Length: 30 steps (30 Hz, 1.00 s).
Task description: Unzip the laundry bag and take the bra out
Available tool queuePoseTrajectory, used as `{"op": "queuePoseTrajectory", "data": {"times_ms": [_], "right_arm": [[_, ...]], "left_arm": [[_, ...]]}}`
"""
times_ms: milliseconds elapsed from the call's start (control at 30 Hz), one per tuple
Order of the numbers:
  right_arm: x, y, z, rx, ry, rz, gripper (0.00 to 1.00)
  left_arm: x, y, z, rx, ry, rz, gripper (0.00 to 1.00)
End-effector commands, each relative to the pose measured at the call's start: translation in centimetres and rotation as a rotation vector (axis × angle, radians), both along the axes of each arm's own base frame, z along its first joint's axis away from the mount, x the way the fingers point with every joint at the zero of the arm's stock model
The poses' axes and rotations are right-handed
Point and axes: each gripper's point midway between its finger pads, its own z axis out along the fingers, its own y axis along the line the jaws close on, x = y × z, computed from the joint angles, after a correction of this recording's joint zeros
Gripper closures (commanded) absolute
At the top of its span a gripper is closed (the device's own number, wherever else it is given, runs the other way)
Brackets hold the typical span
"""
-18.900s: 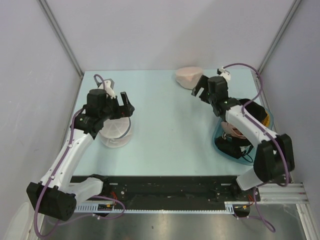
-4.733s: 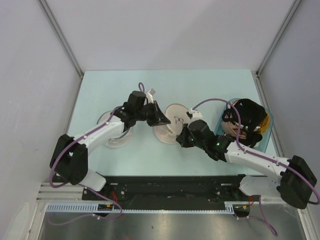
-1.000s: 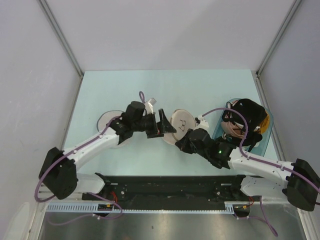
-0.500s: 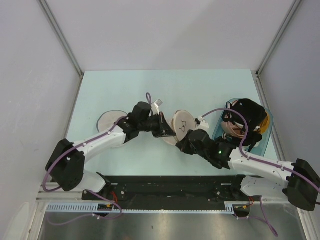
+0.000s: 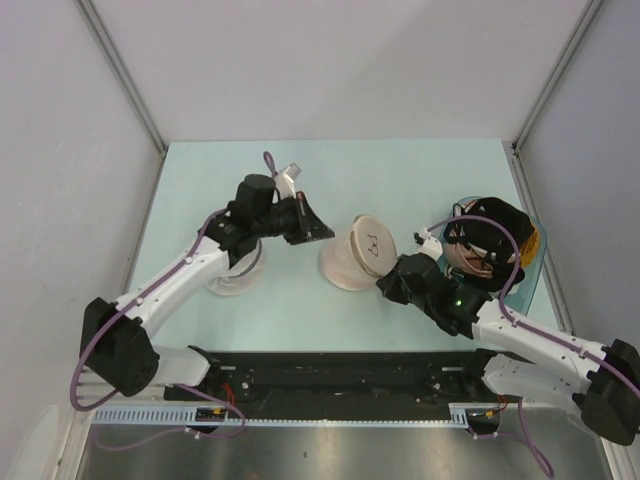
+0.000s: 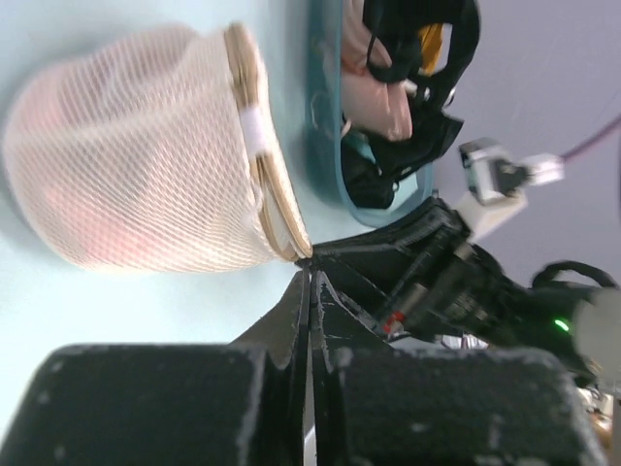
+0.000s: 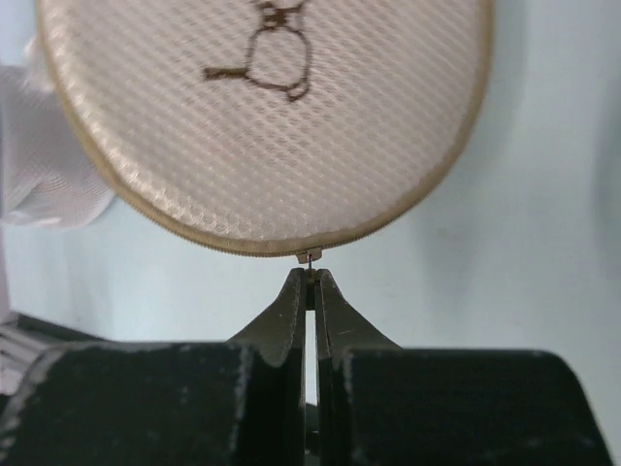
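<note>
The cream-beige laundry bag [image 5: 357, 248] lies mid-table, its icon half [image 7: 262, 107] tilted up and facing right. My right gripper [image 5: 386, 284] is at its lower right edge, shut on the small zip pull [image 7: 308, 257]. My left gripper [image 5: 320, 232] is shut and empty, just left of the bag, with its tips close to the mesh half's zip rim [image 6: 260, 165]. The bra is hidden. Only a pink tint shows through the mesh [image 6: 107, 194].
A whiter round pouch [image 5: 232, 274] lies under my left arm. A teal-blue basket [image 5: 533, 262] with black clothing [image 5: 495, 225] and a peach-pink garment [image 6: 383, 97] stands at the right edge. Grey walls enclose the table.
My left gripper has pulled back up and left, away from the bag. My right gripper has shifted right along the zip. The bag now stands more tilted.
</note>
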Motion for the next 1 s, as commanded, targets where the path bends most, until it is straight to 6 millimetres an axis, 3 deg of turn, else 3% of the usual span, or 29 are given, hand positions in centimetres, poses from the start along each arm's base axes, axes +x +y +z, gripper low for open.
{"op": "queuePoseTrajectory", "data": {"times_ms": [0,133,167,200,233,300,333,500,600,700,867,967], "right_arm": [[0.3,-3.5,-2.2,-0.081,0.02,-0.059,1.0],[0.4,-2.4,-0.9,-0.005,0.003,-0.044,1.0],[0.4,-2.2,-0.7,0.005,-0.001,-0.039,1.0],[0.5,-1.7,-0.4,0.025,-0.011,-0.034,1.0],[0.4,-1.4,-0.4,0.031,-0.008,-0.029,1.0],[0.4,-0.7,-0.3,0.05,-0.01,-0.016,1.0],[0.3,-0.4,-0.5,0.053,0.001,-0.014,1.0],[0.2,1.6,0.1,0.088,-0.01,0.025,1.0],[0.1,2.0,0.1,0.077,-0.007,0.041,1.0],[0.0,2.1,0.2,0.071,-0.008,0.05,1.0],[-0.4,2.0,0.8,0.083,-0.01,0.056,1.0],[-0.5,2.0,1.3,0.092,-0.021,0.062,1.0]], "left_arm": [[0.9,1.5,2.7,0.019,-0.109,0.016,1.0],[0.8,0.9,2.7,-0.01,-0.09,-0.023,0.99],[0.6,0.6,2.5,-0.023,-0.08,-0.036,0.92],[0.2,0.3,2.7,-0.045,-0.069,-0.045,0.76],[-0.4,-0.2,2.2,-0.05,-0.062,-0.058,0.43],[-1.1,-0.7,1.5,-0.041,-0.045,-0.057,0.15],[-2.4,-1.4,0.8,-0.031,-0.033,-0.086,0.0],[-4.7,-3.0,-1.9,-0.009,0.056,-0.071,0.0],[-4.9,-3.4,-3.0,-0.056,0.085,-0.023,0.0],[-4.2,-3.9,-4.3,-0.054,0.089,-0.007,0.0],[-3.5,-5.5,-4.6,-0.073,0.086,-0.014,0.0],[-2.9,-6.2,-5.2,-0.057,0.077,-0.006,0.06]]}}
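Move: The zip end of the laundry bag, which the right fingertips already pinch, lies from the empty, shut left hand about 7 cm back, 9 cm to its right and 9 cm below. From the left hand, the flat mesh bag lies some 20 cm to the left, 3 cm back and 15 cm lower. The blue basin stands roughly 23 cm to the right of the right hand, 6 cm farther out and 5 cm lower. Back, down and to the right, the left hand comes in on the bag's zip end after easing about 1 cm farther away. It spreads its fingers wide early and sinks some 9 cm from its high point, tipping slightly down. The right hand keeps its pinch, dips right and down about 3 cm, then swings back left under the approaching hand. ##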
